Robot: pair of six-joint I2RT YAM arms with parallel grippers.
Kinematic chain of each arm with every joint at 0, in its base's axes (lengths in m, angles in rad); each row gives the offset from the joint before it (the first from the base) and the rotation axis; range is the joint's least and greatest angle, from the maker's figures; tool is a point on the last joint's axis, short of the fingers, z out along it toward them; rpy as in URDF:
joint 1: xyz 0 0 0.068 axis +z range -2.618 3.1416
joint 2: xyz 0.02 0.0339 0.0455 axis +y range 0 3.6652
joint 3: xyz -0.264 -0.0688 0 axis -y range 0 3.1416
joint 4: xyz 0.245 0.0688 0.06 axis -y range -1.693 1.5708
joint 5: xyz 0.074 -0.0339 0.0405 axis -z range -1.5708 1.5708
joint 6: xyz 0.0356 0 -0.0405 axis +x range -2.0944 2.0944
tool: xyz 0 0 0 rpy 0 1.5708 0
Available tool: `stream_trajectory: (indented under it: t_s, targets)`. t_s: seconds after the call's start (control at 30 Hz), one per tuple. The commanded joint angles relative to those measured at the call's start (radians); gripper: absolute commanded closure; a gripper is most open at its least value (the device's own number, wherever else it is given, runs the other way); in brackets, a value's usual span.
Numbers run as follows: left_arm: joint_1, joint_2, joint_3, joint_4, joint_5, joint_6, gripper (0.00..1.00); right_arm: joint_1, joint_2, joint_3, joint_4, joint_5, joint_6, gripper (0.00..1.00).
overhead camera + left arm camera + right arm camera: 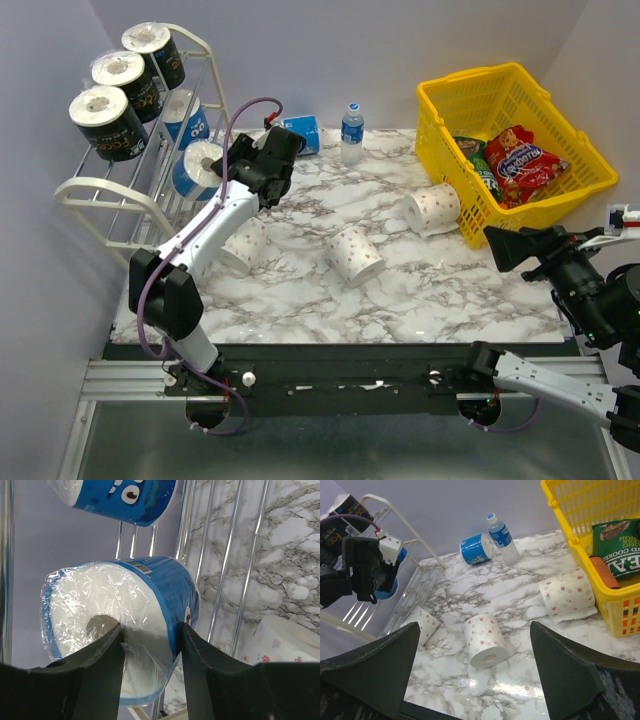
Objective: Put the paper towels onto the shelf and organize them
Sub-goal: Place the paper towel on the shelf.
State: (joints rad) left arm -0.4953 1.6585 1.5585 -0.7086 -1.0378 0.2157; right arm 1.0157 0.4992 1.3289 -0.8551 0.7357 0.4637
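My left gripper (150, 635) is opening on a blue-wrapped paper towel roll (100, 595), one finger at its core hole and the other on the blue wrap. The roll (200, 165) is at the middle tier of the white shelf (100, 195). A second blue roll (188, 118) lies higher on that tier. Three black rolls (105, 122) fill the top tier. On the marble lie three white dotted rolls (245, 243), (355, 255), (433, 208) and one more blue roll (300, 133). My right gripper (475, 665) hangs open over the table's right front, holding nothing.
A yellow basket (520, 100) with snack packs stands at the back right, with a dotted roll (567, 595) against its left wall. A small water bottle (351, 132) stands at the back, next to the loose blue roll (476, 549). Grey walls close in the left and back.
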Motion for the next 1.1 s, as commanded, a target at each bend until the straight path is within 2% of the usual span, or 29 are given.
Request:
stream_trajectory:
  t_s: [0.0, 0.27, 0.37, 0.43, 0.73, 1.07]
  targets:
    - [0.035, -0.055, -0.049, 0.076, -0.120, 0.076, 0.44, 0.006, 0.012, 0.041, -0.050, -0.028, 0.026, 0.00]
    - [0.043, -0.040, -0.064, 0.123, -0.166, 0.109, 0.30, 0.007, -0.016, 0.052, -0.078, -0.021, 0.044, 0.00]
    - [0.043, -0.037, -0.057, 0.121, -0.169, 0.106, 0.23, 0.007, -0.019, 0.052, -0.081, -0.022, 0.044, 0.00]
    - [0.043, -0.039, -0.046, 0.118, -0.169, 0.106, 0.15, 0.006, -0.018, 0.050, -0.082, -0.021, 0.039, 0.00]
    - [0.029, -0.051, 0.003, 0.129, -0.125, 0.120, 0.11, 0.007, -0.019, 0.015, -0.061, -0.021, 0.020, 0.00]
    - [-0.058, -0.071, -0.021, 0.216, -0.097, 0.200, 0.10, 0.007, -0.037, -0.010, -0.033, -0.018, -0.003, 0.00]
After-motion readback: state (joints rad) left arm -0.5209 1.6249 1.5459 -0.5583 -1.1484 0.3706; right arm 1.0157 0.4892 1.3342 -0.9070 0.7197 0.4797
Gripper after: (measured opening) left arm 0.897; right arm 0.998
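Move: The left hand still pinches the rim of a blue paper towel at the lower shelf, its middle about 4 cm left, 1 cm back and 3 cm below. Another blue towel stands some 6 cm left and 9 cm ahead; a black towel on the upper tier about 12 cm left, 2 cm ahead and 12 cm higher. A spotted towel lies about 9 cm back, 1 cm left and 20 cm below. From the right hand the pinched towel is roughly 45 cm left, 22 cm ahead, 17 cm below. Left hand eases about 3 cm left while opening, lets go of the blue towel, then rises and returns right. ##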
